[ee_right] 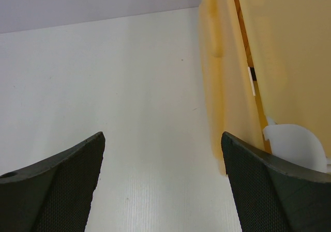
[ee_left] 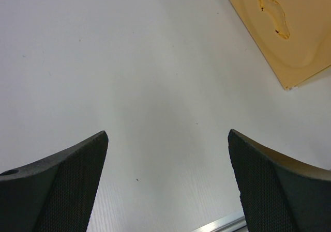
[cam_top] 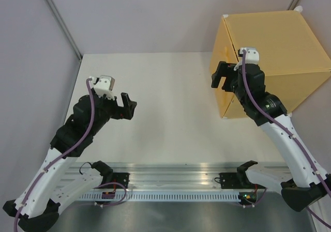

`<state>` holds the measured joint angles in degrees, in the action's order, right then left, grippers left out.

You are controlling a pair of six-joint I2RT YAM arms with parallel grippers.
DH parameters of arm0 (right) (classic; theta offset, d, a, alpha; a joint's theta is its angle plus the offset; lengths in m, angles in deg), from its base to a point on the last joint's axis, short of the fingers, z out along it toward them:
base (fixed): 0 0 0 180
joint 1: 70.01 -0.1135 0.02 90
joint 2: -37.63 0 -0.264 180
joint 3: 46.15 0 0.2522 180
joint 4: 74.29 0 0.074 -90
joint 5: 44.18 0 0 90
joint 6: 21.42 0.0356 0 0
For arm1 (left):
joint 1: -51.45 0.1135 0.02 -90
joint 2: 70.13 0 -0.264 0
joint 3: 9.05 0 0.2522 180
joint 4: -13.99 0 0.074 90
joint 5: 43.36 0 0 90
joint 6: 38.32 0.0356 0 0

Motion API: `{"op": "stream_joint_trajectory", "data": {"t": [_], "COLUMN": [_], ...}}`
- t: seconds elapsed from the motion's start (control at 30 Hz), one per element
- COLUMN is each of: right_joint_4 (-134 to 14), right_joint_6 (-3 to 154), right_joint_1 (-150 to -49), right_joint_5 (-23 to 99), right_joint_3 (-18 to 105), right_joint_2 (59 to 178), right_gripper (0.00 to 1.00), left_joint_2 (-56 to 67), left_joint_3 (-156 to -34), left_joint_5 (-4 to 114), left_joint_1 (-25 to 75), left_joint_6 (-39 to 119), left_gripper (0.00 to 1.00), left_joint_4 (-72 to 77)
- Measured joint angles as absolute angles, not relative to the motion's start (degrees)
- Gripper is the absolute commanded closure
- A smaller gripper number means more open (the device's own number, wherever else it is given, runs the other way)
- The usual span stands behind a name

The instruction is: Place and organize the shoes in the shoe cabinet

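Note:
The shoe cabinet (cam_top: pixel 276 51) is a large yellow-orange cube at the table's far right. Its door face (cam_top: pixel 223 72) points left. No shoes show in any view. My right gripper (cam_top: pixel 221 78) is open and empty, hovering just left of the door face. In the right wrist view the door (ee_right: pixel 222 82) stands beside my right finger (ee_right: pixel 269 185), with a narrow dark gap along its edge, and the gripper (ee_right: pixel 163 135) frames bare table. My left gripper (cam_top: pixel 129 104) is open and empty over the table's left middle. The left wrist view (ee_left: pixel 167 134) shows the door (ee_left: pixel 282 33) far off.
A white corner connector (ee_right: pixel 295 141) sits at the cabinet's near bottom corner. Another connector (cam_top: pixel 298 8) tops the far corner. Grey walls close in the table (cam_top: pixel 170 103) at the left and back. An aluminium rail (cam_top: pixel 176 178) runs along the near edge.

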<state>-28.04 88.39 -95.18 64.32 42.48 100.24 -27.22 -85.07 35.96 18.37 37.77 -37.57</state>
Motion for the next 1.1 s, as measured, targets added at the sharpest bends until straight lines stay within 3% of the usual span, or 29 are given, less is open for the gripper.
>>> {"op": "stream_joint_trajectory", "data": {"t": [0.8, 1.1], "right_joint_4": [-30.3, -30.3], "right_joint_6": [85.3, 81.7], "right_joint_1": [-94.6, -94.6], "right_joint_5": [56.0, 59.0], "right_joint_3": [42.5, 46.2], "right_joint_2": [96.2, 92.2], "right_gripper": [0.02, 0.02], "left_joint_2": [-28.7, -30.1], "left_joint_3": [-87.9, -93.7], "left_joint_5": [34.8, 31.3], "left_joint_1": [18.4, 18.4], "left_joint_6": [38.3, 40.4], "left_gripper": [0.00, 0.00], "left_joint_4": [-39.2, -40.2]}}
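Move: The right hand, empty and open, is just left of the cabinet door's near upper edge. The door's middle is about 14 cm ahead, 6 cm to the right and 16 cm below. The white corner knob sits level with the hand, some 1 cm farther out and 9 cm right; the cabinet's middle is about 14 cm ahead, 24 cm right, 16 cm lower. From the left hand, the door's middle lies about 25 cm ahead, 43 cm right and 14 cm below. Upward and back, slowly at first and then faster, the right hand withdraws from the cabinet door, rising about 8 cm and drawing back 3 to 4 cm while its fingertips tilt up; a small drift left reverses late. The left hand also climbs, some 6 cm, veering left and tipping up slightly, farther from the door. Both grippers stay wide open. ##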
